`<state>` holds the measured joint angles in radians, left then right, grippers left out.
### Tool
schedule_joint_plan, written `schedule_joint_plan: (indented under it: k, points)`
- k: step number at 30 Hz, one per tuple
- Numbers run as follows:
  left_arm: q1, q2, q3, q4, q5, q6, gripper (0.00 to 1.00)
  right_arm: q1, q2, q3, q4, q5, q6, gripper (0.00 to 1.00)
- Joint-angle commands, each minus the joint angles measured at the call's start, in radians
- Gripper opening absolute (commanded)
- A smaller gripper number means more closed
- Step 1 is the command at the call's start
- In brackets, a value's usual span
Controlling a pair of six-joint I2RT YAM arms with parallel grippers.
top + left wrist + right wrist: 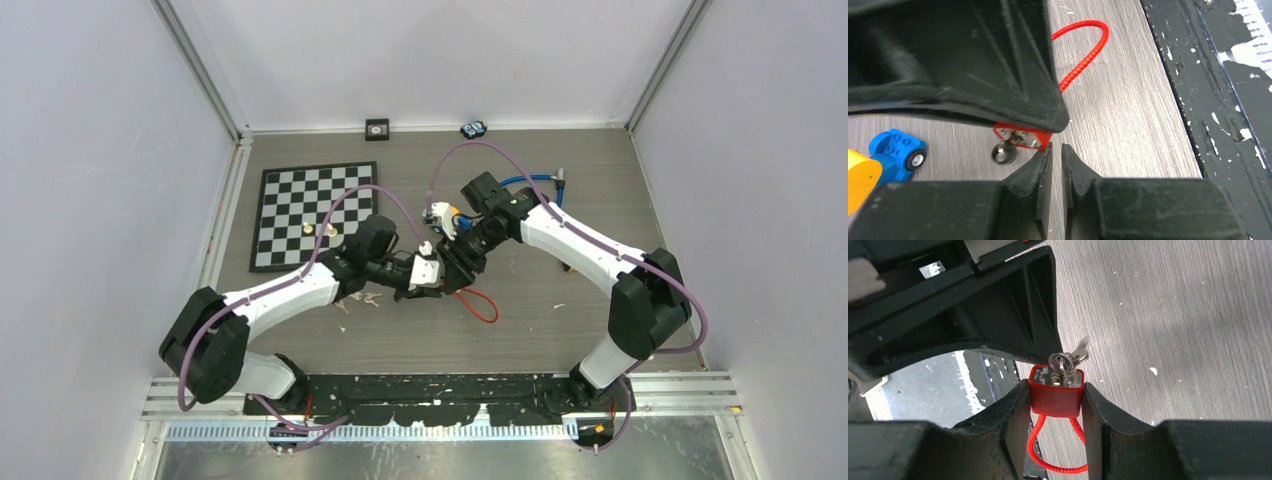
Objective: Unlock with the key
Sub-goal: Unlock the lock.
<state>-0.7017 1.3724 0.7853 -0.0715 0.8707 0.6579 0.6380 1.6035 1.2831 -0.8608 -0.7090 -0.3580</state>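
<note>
A red padlock [1055, 399] with a red cable shackle [1048, 460] is pinched between the fingers of my right gripper [1055, 385], which is shut on its body. A silver key [1064, 362] sticks out of the keyhole on the lock's face. In the left wrist view the lock [1023, 137] shows under the right gripper's black finger, the key head [1004, 152] hanging below it. My left gripper [1057, 147] sits just right of the lock's corner, its jaws a narrow slit apart with nothing between them. From above, both grippers meet at mid-table [445, 275].
A chessboard [312, 215] with two pieces lies at the back left. A blue toy car [898, 152] and a yellow object [860, 177] sit near the lock. Loose keys [365, 298] lie under the left arm. A blue cable [530, 182] lies behind the right arm.
</note>
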Motion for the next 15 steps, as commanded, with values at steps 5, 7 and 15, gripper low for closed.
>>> schedule_joint_plan:
  k: [5,7,15]
  points:
    - [-0.032,-0.089,-0.029,0.022,-0.103,0.146,0.2,0.009,-0.02,0.023,0.094,-0.052,-0.029,0.0]
    - [-0.029,-0.109,-0.036,0.002,-0.133,0.162,0.25,0.009,-0.026,0.019,0.088,-0.051,-0.04,0.0]
    - [0.068,-0.19,-0.038,-0.024,-0.074,0.009,0.45,0.009,-0.05,-0.012,0.073,-0.057,-0.094,0.0]
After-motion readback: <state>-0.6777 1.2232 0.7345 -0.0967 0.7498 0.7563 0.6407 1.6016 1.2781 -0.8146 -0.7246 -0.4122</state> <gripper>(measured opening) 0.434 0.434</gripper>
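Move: The key stands in the red lock's face with its head about 2 cm ahead of the left hand and 1 cm to its right, nearly level; the lock is some 1 cm ahead and 3 cm right, barely lower. From the left hand the toy car is about 13 cm ahead, 2 cm right and 12 cm below, and the loose keys some 14 cm left, 1 cm back, equally low. From the right hand, the key head is roughly 2 cm ahead and 2 cm left. The key is left standing in its lock as the left hand, fingertips right beside the key head, dips slightly back and down, then draws off left, up and forward, ending about 3 cm away with its nearly shut fingers opened to roughly half. It rolls some 10 degrees while clearing the key. The right hand keeps its pinch on the lock, drifting under 1 cm. ##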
